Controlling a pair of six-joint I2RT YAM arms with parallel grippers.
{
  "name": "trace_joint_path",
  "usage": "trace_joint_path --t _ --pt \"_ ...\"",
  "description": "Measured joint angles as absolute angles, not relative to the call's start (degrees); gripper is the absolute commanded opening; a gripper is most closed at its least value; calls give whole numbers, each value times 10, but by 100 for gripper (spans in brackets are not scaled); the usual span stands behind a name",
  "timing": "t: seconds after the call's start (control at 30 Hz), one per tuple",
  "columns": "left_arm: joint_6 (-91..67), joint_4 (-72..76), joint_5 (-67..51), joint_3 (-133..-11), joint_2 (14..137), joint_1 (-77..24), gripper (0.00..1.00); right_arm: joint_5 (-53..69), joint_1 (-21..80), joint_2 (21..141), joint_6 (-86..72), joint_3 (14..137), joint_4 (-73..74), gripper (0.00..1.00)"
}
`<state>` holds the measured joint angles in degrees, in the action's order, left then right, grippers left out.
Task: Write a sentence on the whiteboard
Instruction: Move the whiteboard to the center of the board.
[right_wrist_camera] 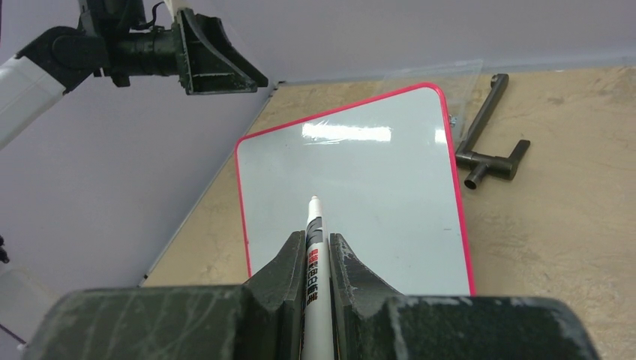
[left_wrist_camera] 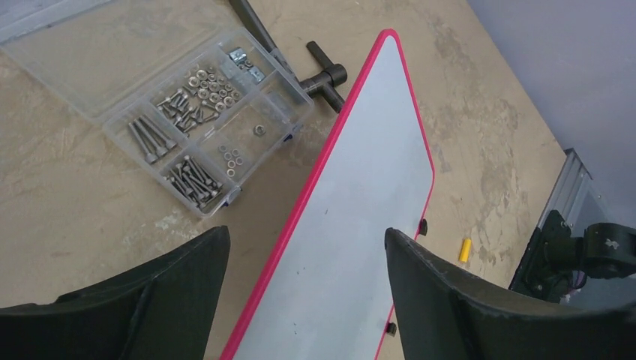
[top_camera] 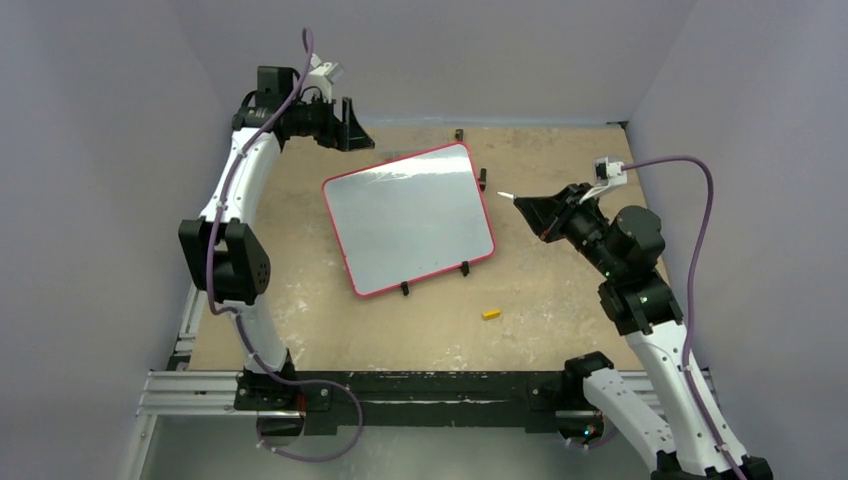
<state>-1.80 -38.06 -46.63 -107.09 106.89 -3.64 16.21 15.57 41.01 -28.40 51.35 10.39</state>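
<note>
The whiteboard (top_camera: 410,220) stands propped at a slant on the table, pale grey with a red-pink rim and black clips on its near edge. Its face (right_wrist_camera: 352,195) is bare; no sentence shows on it. My right gripper (right_wrist_camera: 315,238) is shut on a white marker (right_wrist_camera: 313,217), whose uncapped tip (top_camera: 503,194) hangs just off the board's right edge, pointing at it. My left gripper (top_camera: 345,125) hovers open above the table beyond the board's far left corner. In the left wrist view the whiteboard (left_wrist_camera: 360,187) runs between the wide-set jaws of my left gripper (left_wrist_camera: 306,231), with nothing held.
A yellow marker cap (top_camera: 491,314) lies on the table near the board's front right corner. A clear parts box of screws and nuts (left_wrist_camera: 180,112) and a black T-handle tool (left_wrist_camera: 326,75) sit by the board's far side. Purple walls close in the table.
</note>
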Motion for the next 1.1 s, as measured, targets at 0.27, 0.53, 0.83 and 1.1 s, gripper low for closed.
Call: trace_joint_path --t 0.27,0.53,0.83,1.1 --pt "12 -423 -515 -1124 1142 -34 66 178 156 423 -274 514 115 0" --pt "30 -458 -542 -1139 1170 -34 58 197 156 435 -274 512 112 0" --pt "58 -497 -569 -1139 1200 -39 52 205 156 435 -274 512 117 0" --pt "89 -521 -570 -1139 1224 -59 36 205 156 426 -274 512 120 0"
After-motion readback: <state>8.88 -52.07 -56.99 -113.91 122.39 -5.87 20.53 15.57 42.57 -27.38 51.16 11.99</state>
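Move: The whiteboard leans with its far edge raised. From my open left hand its middle lies about 9 cm back, 9 cm right and 20 cm below, but the far edge's left part is nearly under the fingers, some 11 cm down. The screw box lies behind it, 15 cm ahead of this hand and 11 cm right; the black clamp 13 cm ahead, 24 cm right. From my right hand the whiteboard's middle is 12 cm ahead, 18 cm left, 27 cm below. I lower my left hand about 9 cm onto the whiteboard's raised far edge, near its left corner, easing some 3 cm right. The wrist tips down and turns clockwise, roughly 15 degrees each, while the fingers close from wide to about half open, one going behind the edge and one in front. My right hand keeps its grip on the marker and barely shifts. ##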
